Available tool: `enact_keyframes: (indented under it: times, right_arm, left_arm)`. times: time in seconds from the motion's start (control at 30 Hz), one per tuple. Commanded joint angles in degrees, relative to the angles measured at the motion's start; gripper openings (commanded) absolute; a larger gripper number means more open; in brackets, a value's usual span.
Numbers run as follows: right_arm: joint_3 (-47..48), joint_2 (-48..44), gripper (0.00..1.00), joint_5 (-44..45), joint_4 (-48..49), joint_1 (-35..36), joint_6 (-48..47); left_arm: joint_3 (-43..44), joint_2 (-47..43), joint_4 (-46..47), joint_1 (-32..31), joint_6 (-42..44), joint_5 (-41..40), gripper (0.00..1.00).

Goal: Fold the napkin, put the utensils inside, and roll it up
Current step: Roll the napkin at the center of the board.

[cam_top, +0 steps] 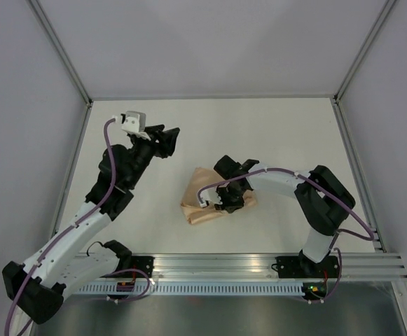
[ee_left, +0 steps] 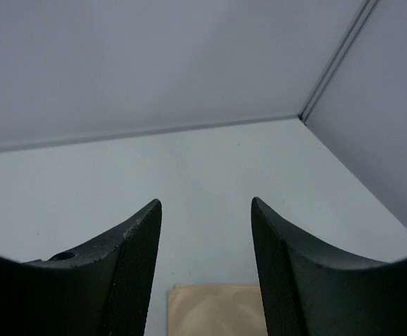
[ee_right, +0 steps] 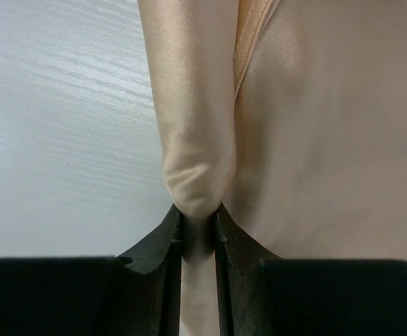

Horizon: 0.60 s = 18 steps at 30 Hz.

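The light orange-tan napkin (cam_top: pixel 202 208) lies bunched and folded at the middle of the table. My right gripper (cam_top: pixel 227 201) is down on it, shut on a rolled fold of the cloth (ee_right: pixel 192 161); the fold fills the gap between the jaws of that gripper (ee_right: pixel 198 212), and flat napkin (ee_right: pixel 322 140) spreads to the right. My left gripper (cam_top: pixel 167 141) hangs apart to the upper left, open and empty. In the left wrist view the gripper (ee_left: pixel 205 204) frames bare table, with a corner of the napkin (ee_left: pixel 214 308) below. The utensils are out of view.
White walls with metal corner posts (cam_top: pixel 59 52) enclose the table on three sides. An aluminium rail (cam_top: pixel 259 264) carrying both arm bases runs along the near edge. The right arm's purple cable (cam_top: pixel 221 183) loops over the napkin.
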Motion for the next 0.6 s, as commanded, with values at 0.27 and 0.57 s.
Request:
enact_keyframes:
  times: [0.27, 0.57]
  right_arm:
    - [11.22, 23.1, 0.0, -4.38, -21.25, -4.82, -6.27]
    - [19.23, 29.61, 0.01, -4.99, -26.79, -5.17, -6.09]
  left_arm:
    - [-1.36, -9.92, 1.4, -2.54, 15.89, 21.23, 0.62]
    - [-4.77, 0.08, -8.46, -24.94, 26.02, 9.83, 0.62]
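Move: The left hand hangs open and high. The napkin's middle is about 33 cm below it, some 9 cm back and 8 cm to its right; the right gripper is 12 cm back and 10 cm to the right, equally low. From the right hand, already pinching the rolled near edge, the napkin's middle lies about 3 cm ahead and 3 cm left, and the roll's left end about 11 cm left and 4 cm back. Keep the right gripper's pinch on the rolled near edge in place and tilt that wrist some 25 degrees, so its fingers point more back towards the base. Bring the open left gripper back and right over the napkin, about 11 cm back and 10 cm right, arching up around 5 cm before sinking again as it swings right, while the wrist turns clockwise. ##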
